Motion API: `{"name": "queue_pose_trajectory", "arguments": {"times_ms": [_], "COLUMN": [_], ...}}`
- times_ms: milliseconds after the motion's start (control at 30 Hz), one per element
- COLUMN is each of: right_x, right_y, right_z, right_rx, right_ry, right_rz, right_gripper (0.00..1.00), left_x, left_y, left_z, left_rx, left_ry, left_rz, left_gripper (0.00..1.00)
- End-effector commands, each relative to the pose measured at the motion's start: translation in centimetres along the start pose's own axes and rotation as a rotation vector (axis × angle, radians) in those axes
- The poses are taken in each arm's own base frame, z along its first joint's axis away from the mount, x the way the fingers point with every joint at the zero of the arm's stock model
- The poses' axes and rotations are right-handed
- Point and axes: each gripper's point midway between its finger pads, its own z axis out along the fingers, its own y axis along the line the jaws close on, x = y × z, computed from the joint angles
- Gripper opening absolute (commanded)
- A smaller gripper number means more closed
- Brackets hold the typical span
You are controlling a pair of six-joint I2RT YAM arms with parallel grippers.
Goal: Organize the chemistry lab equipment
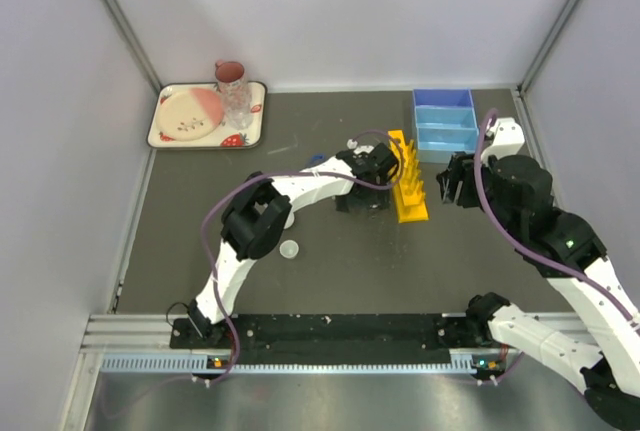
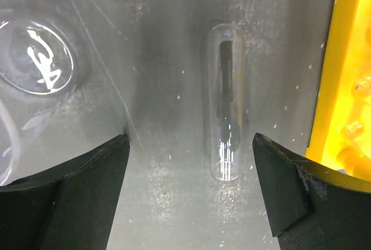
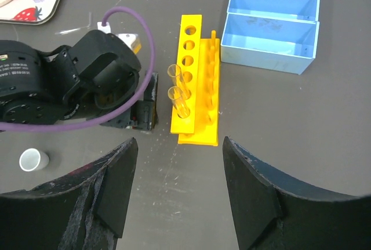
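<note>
A thin glass tube [image 2: 225, 102] lies flat on the table, just ahead of the gap between the fingers of my left gripper [image 2: 191, 169], which is open and touches nothing. The yellow holed rack [image 2: 348, 76] stands right beside it. A clear beaker [image 2: 37, 58] with white print sits to the left. In the top view my left gripper [image 1: 362, 194] hangs low beside the rack [image 1: 408, 179]. My right gripper [image 1: 452, 183] is open and empty on the rack's other side. Two glass tubes [image 3: 177, 87] stand in the rack [image 3: 200, 82]. The blue divided tray [image 3: 272, 26] is behind it.
A small white dish [image 1: 290, 249] sits in the middle of the table, also seen as the dish [image 3: 33, 159] in the right wrist view. The cream strawberry tray [image 1: 255, 121] with a pink mug [image 1: 231, 75] and a clear tumbler [image 1: 237, 106] stands back left. Walls enclose the table.
</note>
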Motion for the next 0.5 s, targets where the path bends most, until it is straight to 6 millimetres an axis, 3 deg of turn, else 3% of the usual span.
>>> {"name": "queue_pose_trajectory", "arguments": {"times_ms": [0,200,267,467], "right_x": [-0.2,-0.1,-0.2,-0.2], "right_y": [0.5,0.6,0.5,0.7], "right_z": [-0.2,-0.2,-0.2,-0.2], "right_rx": [-0.029,-0.031,-0.030,-0.037], "right_ry": [-0.015,-0.016,-0.019,-0.015], "right_rz": [0.003,0.003,0.004,0.008], "right_gripper": [0.61,0.61,0.61,0.61], "left_x": [-1.4,-0.8,-0.4,1.7], "left_y": [-1.3,-0.8,-0.2,2.0], "left_z": [0.0,1.0,1.1,1.6], "left_rx": [0.019,-0.008,-0.034,-0.092], "left_ry": [-0.032,-0.010,-0.003,0.030], "left_rz": [-0.018,-0.015,-0.012,-0.003], "left_gripper": [0.90,0.75,0.65,0.49]}}
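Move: From the left gripper, the test tube lies flat on the table almost between the open fingers. Its middle is about 1 cm ahead, 2 cm to the right and 2 cm below. The yellow rack stands some 9 cm to the gripper's right and 5 cm farther out, and the small beaker about 8 cm to its left and 4 cm ahead. From the right gripper, the tube is roughly 9 cm ahead, 13 cm to the left and 31 cm down. Close the left gripper from nearly wide open to about half, low over the table and astride the test tube. Keep the hand almost in place, easing no more than 1 cm forward and right, then partly back, while sinking about half a centimetre. Let the right-hand finger meet the tube's near half and push it left towards the other finger; don't turn the wrist. ##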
